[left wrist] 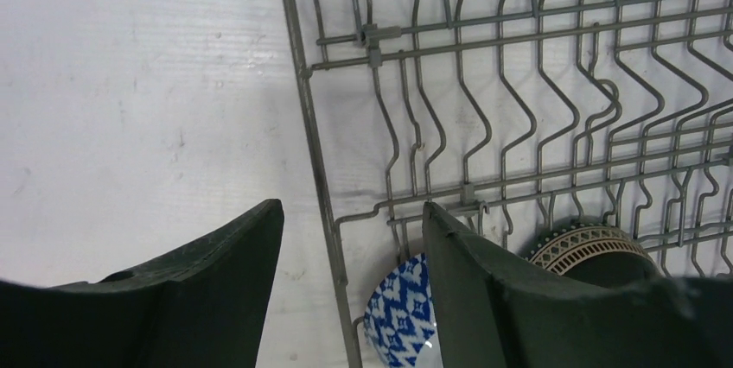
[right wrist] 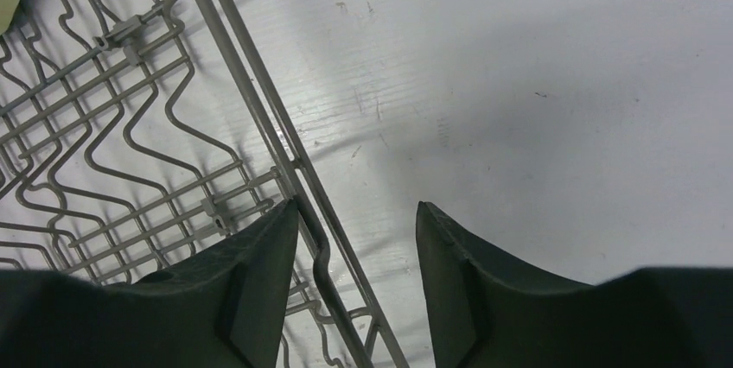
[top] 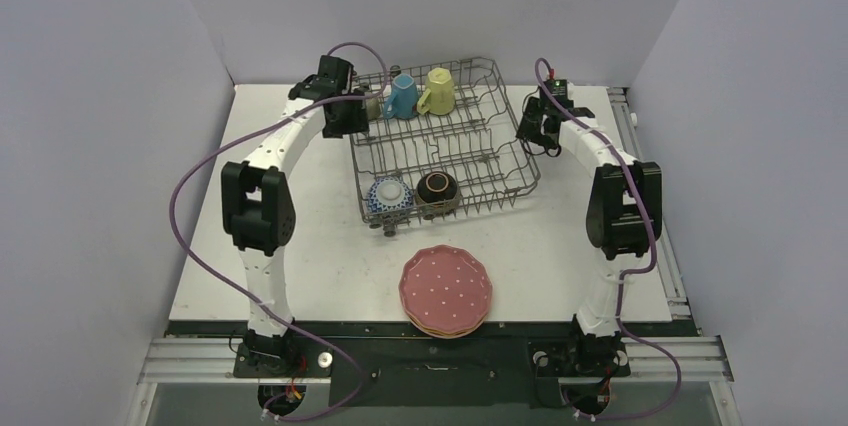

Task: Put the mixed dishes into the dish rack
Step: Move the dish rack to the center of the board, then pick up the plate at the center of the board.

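The grey wire dish rack (top: 470, 136) stands at the back middle. Inside it are a blue mug (top: 402, 96), a yellow mug (top: 437, 91), a small grey mug (top: 373, 104), a blue-white bowl (top: 388, 194) and a dark brown bowl (top: 437, 189). A stack of dotted plates (top: 446, 289), pink on top, lies near the front edge. My left gripper (left wrist: 353, 217) is open, straddling the rack's left rim (left wrist: 313, 152), with the blue-white bowl (left wrist: 399, 316) just beyond. My right gripper (right wrist: 357, 212) is open, straddling the rack's right rim (right wrist: 251, 83).
White walls close in the table (top: 300, 246) on the left, back and right. A purple cable loops out from each arm. The dark bowl's patterned rim (left wrist: 588, 243) shows behind the left gripper's right finger.
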Controlling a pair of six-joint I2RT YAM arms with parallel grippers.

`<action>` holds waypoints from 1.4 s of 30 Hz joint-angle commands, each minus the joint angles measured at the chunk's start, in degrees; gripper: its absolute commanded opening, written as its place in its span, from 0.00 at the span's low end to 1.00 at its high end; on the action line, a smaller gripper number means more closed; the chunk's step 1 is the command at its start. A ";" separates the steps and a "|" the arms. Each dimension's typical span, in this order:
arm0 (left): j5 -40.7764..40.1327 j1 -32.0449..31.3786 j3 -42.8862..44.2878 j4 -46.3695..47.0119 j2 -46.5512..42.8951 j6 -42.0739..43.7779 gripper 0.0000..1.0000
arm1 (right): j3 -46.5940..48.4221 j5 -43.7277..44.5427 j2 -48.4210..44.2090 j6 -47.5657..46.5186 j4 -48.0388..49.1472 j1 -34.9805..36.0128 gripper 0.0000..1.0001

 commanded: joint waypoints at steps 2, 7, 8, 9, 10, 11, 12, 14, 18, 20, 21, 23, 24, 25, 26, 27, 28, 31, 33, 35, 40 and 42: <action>-4.89 -0.23 -4.51 -0.61 -9.30 1.13 0.60 | -1.51 4.14 -7.34 1.02 1.91 -1.26 0.52; -4.33 -0.55 -12.03 1.81 -17.46 0.95 0.77 | -6.11 3.75 -13.66 2.27 4.54 -1.27 0.56; -4.20 -0.73 -13.03 2.35 -18.63 0.79 0.80 | -7.50 3.54 -15.67 2.25 4.92 -1.27 0.56; -4.39 -1.23 -14.72 2.48 -20.72 0.77 0.82 | -8.26 3.35 -16.62 2.34 5.28 -1.23 0.57; -4.58 -1.55 -15.29 2.32 -21.54 0.77 0.84 | -9.65 3.02 -18.50 2.68 5.41 -1.20 0.57; -5.05 -2.31 -16.09 2.07 -23.07 0.71 0.84 | -10.35 2.61 -19.36 3.70 5.80 -1.19 0.57; -5.13 -2.70 -16.55 1.73 -23.86 0.56 0.86 | -11.90 1.43 -21.05 4.15 6.11 -1.19 0.58; -5.36 -4.23 -18.84 2.11 -26.86 0.18 0.89 | -14.37 -2.49 -23.57 5.34 7.08 -1.24 0.58; -4.15 -5.68 -27.73 5.22 -34.31 -1.35 0.97 | -20.87 -5.90 -29.49 8.01 10.18 -1.43 0.59; -3.27 -6.12 -31.27 6.55 -39.17 -1.93 0.96 | -25.09 -8.56 -32.64 10.61 13.15 -1.87 0.60; -3.14 -6.32 -32.49 7.27 -40.43 -2.30 0.96 | -27.54 -11.32 -34.39 11.65 14.31 -2.65 0.60; -2.61 -6.77 -35.82 8.29 -44.09 -2.55 0.96 | -31.88 -16.78 -36.57 15.71 18.74 -4.41 0.61; -2.42 -7.11 -37.73 8.53 -46.25 -2.58 0.96 | -33.51 -18.80 -37.27 19.84 22.77 -5.13 0.62; -2.32 -7.30 -38.53 8.58 -47.18 -2.66 0.96 | -37.29 -22.54 -38.41 22.20 25.72 -6.74 0.65; -2.27 -7.82 -39.81 8.41 -48.99 -2.67 0.96 | -39.11 -24.27 -38.89 27.35 31.75 -7.57 0.67; -2.02 -8.09 -40.32 8.02 -49.74 -2.62 0.96 | -42.54 -27.75 -39.54 29.73 34.38 -9.06 0.73; -1.73 -8.78 -41.51 7.87 -51.48 -2.65 0.96 | -43.89 -29.25 -39.72 32.92 38.48 -9.48 0.76; -0.84 -10.43 -43.97 7.62 -55.17 -3.02 0.96 | -47.11 -30.36 -41.98 31.07 38.06 -8.94 0.80; -0.39 -11.14 -46.03 7.87 -57.76 -3.42 0.96 | -48.15 -28.12 -43.97 28.05 35.11 -7.34 0.81; 0.07 -11.83 -48.00 8.09 -59.85 -3.89 0.96 | -48.54 -25.70 -45.49 25.07 30.54 -4.61 0.81; 2.54 -13.95 -52.15 9.09 -63.40 -5.80 0.96 | -47.19 -9.92 -50.57 14.58 18.82 5.88 0.81; 2.83 -15.43 -53.25 9.69 -64.25 -6.78 0.96 | -46.63 -3.89 -54.03 12.25 14.64 9.75 0.81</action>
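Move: The dish rack stands skewed between the hands: its middle is roughly 23 cm right of the left hand, 4 cm back and 9 cm below; from the right hand, about 25 cm left, 3 cm back and 5 cm below. From the left hand, the blue-patterned bowl is some 17 cm back and 10 cm right, the blue mug about 9 cm ahead and 13 cm right. From the right hand, the black bowl lies around 15 cm back and 26 cm left. The dish rack is left alone as both opening hands clear its side rails. The left rises and draws back about 24 cm along the left rail to the front corner by the blue-patterned bowl, opening wide; the right lifts, then comes back some 17 cm towards the front right corner, rolling its left side up and finally swinging left. ##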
